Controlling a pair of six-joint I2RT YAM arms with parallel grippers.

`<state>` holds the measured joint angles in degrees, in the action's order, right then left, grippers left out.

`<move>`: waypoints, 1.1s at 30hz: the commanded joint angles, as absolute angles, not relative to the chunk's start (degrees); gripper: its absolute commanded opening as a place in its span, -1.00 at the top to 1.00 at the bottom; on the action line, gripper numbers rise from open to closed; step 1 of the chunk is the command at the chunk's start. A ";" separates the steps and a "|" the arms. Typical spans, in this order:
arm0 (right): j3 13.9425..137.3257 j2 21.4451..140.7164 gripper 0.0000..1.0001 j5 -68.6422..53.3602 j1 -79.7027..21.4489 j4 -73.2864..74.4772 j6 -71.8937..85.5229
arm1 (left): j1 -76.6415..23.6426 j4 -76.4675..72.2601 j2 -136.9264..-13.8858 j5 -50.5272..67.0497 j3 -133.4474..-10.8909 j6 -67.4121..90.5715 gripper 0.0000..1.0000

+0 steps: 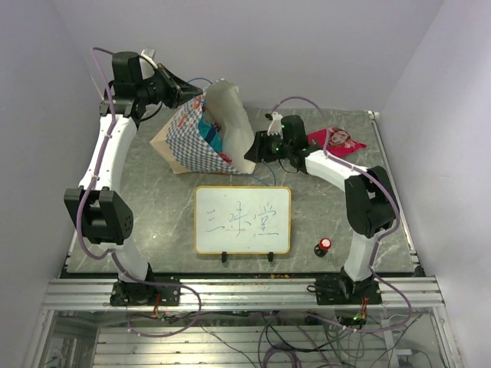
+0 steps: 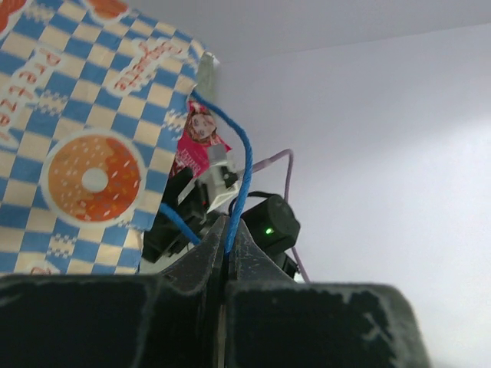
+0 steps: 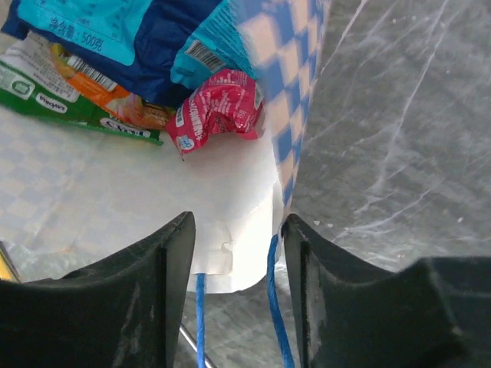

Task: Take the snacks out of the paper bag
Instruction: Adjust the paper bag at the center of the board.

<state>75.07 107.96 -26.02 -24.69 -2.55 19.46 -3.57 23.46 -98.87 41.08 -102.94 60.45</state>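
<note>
The paper bag (image 1: pixel 201 132) lies tilted at the back of the table, its mouth facing right. My left gripper (image 1: pixel 192 93) (image 2: pixel 228 224) is shut on the bag's blue cord handle (image 2: pixel 244 180), above the bag's checkered side (image 2: pixel 84 130). My right gripper (image 1: pixel 250 150) (image 3: pixel 238 222) is open at the bag's mouth, with the white inner wall (image 3: pixel 153 207) between its fingers. Inside lie snacks: a crumpled red wrapper (image 3: pixel 219 111), a blue packet (image 3: pixel 146 38), and orange and green packets (image 3: pixel 84 100). One red snack packet (image 1: pixel 337 142) lies on the table, right of the right gripper.
A framed whiteboard (image 1: pixel 242 220) stands in front of the bag at the table's middle. A small red-capped black knob (image 1: pixel 324 245) sits near the front right. Loose blue cord (image 3: pixel 275 307) trails by my right gripper's fingers. Walls close in at the back and sides.
</note>
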 commanded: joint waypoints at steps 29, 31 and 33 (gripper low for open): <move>93.95 124.06 1.00 -16.39 -32.23 -10.94 38.17 | 1.68 -23.43 -121.12 51.79 -135.86 78.29 0.86; 90.79 122.93 1.00 -15.98 -32.17 -10.69 37.15 | 0.29 -25.03 -114.98 52.99 -124.86 76.69 0.86; 87.07 120.90 0.99 -14.76 -32.04 -10.17 35.25 | -1.58 -23.61 -109.67 54.65 -115.70 74.49 0.86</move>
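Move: The right hand's open fingers are at the mouth of the tilted paper bag. The checkered rim is only about 2 cm farther out, 2 cm to the left and 2 cm lower. From that hand, the blue snack pouch inside lies about 15 cm left and 5 cm ahead; the whiteboard is 17 cm back, 4 cm left and some 12 cm lower. The left hand holds the handle; the paper bag's middle is 3 cm ahead of it, 4 cm right and 24 cm below. Close the right gripper on the bag's checkered rim while easing forward 2 or 3 cm, then keep the pinch and push the rim left, ending some 10 cm left of the start. Meanwhile bring the left gripper, still shut on the blue handle, forward and up with its fingertips tipping upward by nearly 30 degrees, swinging somewhat left on the way, then let it come back a little and sink slightly. ##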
